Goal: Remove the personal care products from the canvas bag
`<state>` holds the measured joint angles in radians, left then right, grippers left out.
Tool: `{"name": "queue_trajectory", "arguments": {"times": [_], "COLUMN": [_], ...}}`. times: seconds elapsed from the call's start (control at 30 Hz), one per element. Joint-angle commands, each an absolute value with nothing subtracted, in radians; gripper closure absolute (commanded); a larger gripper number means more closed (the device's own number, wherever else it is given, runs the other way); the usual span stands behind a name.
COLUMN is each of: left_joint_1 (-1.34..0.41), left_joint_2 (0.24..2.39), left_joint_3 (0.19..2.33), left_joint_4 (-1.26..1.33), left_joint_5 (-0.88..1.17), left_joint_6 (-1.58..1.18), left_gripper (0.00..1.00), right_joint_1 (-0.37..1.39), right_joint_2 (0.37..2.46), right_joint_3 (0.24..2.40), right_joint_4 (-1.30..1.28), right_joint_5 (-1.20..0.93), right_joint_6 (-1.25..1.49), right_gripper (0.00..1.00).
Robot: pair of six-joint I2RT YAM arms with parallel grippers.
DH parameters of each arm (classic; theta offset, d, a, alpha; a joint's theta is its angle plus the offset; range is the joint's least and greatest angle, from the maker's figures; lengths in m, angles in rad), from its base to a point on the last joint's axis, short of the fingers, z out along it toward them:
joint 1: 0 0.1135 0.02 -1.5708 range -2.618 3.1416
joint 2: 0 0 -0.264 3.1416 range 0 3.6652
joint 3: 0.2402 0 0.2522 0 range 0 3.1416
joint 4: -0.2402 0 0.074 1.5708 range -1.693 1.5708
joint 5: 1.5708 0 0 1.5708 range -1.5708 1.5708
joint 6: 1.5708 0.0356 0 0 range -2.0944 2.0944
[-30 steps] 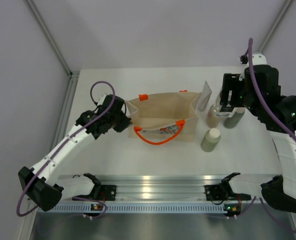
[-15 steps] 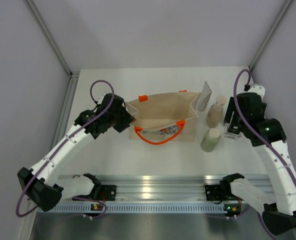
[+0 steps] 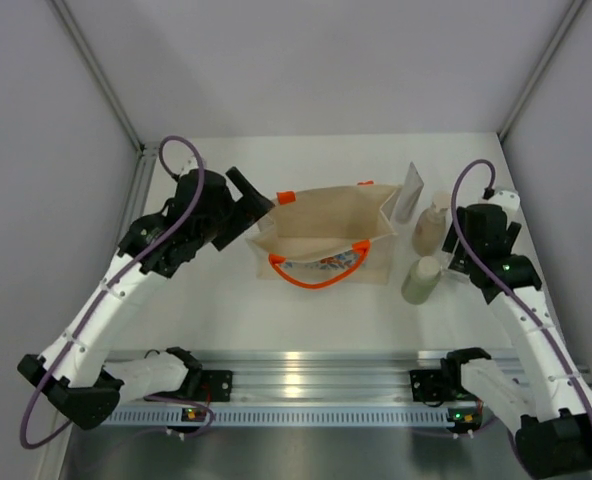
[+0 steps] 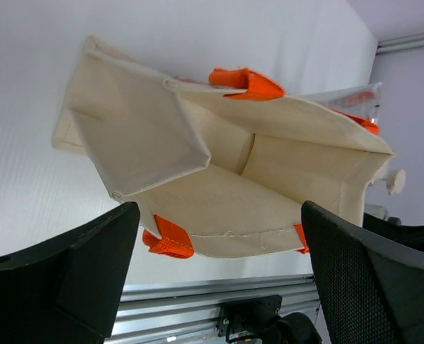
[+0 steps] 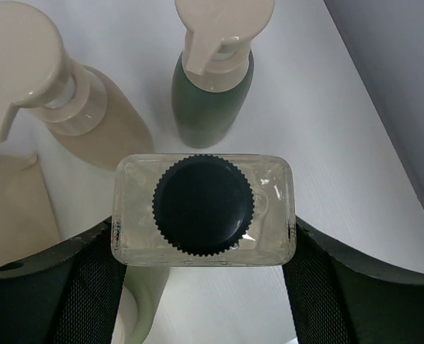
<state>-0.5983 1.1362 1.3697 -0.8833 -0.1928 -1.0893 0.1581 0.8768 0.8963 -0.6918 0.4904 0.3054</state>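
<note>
The beige canvas bag (image 3: pixel 321 232) with orange handles stands mid-table with its mouth up. My left gripper (image 3: pixel 251 205) hovers at its left end, open wide with nothing between the fingers; the left wrist view shows the canvas bag (image 4: pixel 219 165) beyond the left gripper (image 4: pixel 219 287). My right gripper (image 5: pixel 203 251) is shut on a square clear jar (image 5: pixel 203 204) with a dark lid, right of the bag. Around it stand a tan bottle (image 5: pixel 97 115), a grey-green bottle (image 5: pixel 212 93) and a sage bottle (image 3: pixel 421 280). A flat silvery tube (image 3: pixel 411 190) leans at the bag's right end.
The aluminium rail (image 3: pixel 306 375) with the arm bases runs along the near edge. Grey walls close in left, right and behind. The tan bottle (image 3: pixel 431 225) and my right gripper (image 3: pixel 468 262) crowd the right side of the table.
My left gripper has opened, let go of the bag's left end and lifted back. The right arm has come down and nearer with the jar, beside the bottles.
</note>
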Motion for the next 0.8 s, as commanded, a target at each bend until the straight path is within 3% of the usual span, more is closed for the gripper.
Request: {"name": "queue_trajectory", "arguments": {"times": [0.0, 0.23, 0.43, 0.53, 0.57, 0.73, 0.77], "left_joint_1": [-0.6, -0.597, -0.592, -0.591, -0.589, -0.574, -0.572], "left_joint_2": [1.114, 1.204, 1.266, 1.272, 1.276, 1.296, 1.298], "left_joint_3": [1.504, 1.695, 1.798, 1.796, 1.796, 1.792, 1.795], "left_joint_4": [-0.906, -0.963, -1.058, -1.057, -1.058, -1.058, -1.058], "left_joint_5": [-0.284, -0.454, -0.546, -0.554, -0.552, -0.535, -0.535], "left_joint_6": [-0.957, -0.626, -0.583, -0.578, -0.577, -0.572, -0.572], "left_gripper": [0.01, 0.02, 0.01, 0.02, 0.01, 0.02, 0.01], "right_joint_1": [0.112, 0.101, 0.101, 0.101, 0.101, 0.103, 0.101], "right_joint_2": [0.812, 0.698, 0.611, 0.577, 0.574, 0.577, 0.583], "right_joint_3": [0.865, 0.665, 0.551, 0.511, 0.505, 0.523, 0.54], "right_joint_4": [-0.356, -0.241, -0.232, -0.23, -0.233, -0.282, -0.297], "right_joint_5": [0.491, 0.413, 0.423, 0.433, 0.428, 0.434, 0.439], "right_joint_6": [0.285, 0.288, 0.268, 0.258, 0.256, 0.262, 0.262], "right_gripper": [1.0, 1.0, 0.98, 0.81, 0.7, 0.38, 0.15]}}
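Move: The clear, black-capped bottle is still between the right fingers; its spot on the table lies about 19 cm below that hand and 2 cm back. The green pump bottle stands 7 cm ahead and 1 cm right of the hand, the beige one 7 cm ahead and 8 cm left, the white-capped bottle 4 cm back and 9 cm left. From the open left hand, the spot is some 50 cm right, 2 cm back, 29 cm down; the canvas bag's middle 15 cm right, 2 cm ahead, 22 cm down. The black-capped bottle is lowered upright about 6 cm by the right hand, drawing back slightly beside the white-capped bottle, until its base meets the table; the hand then stays, its fingers keeping their grip and tipping up a little. Meanwhile the wide-open left hand rises some 10 cm and sinks back slightly, going left and a little forward away from the canvas bag as it rolls its left side up. ##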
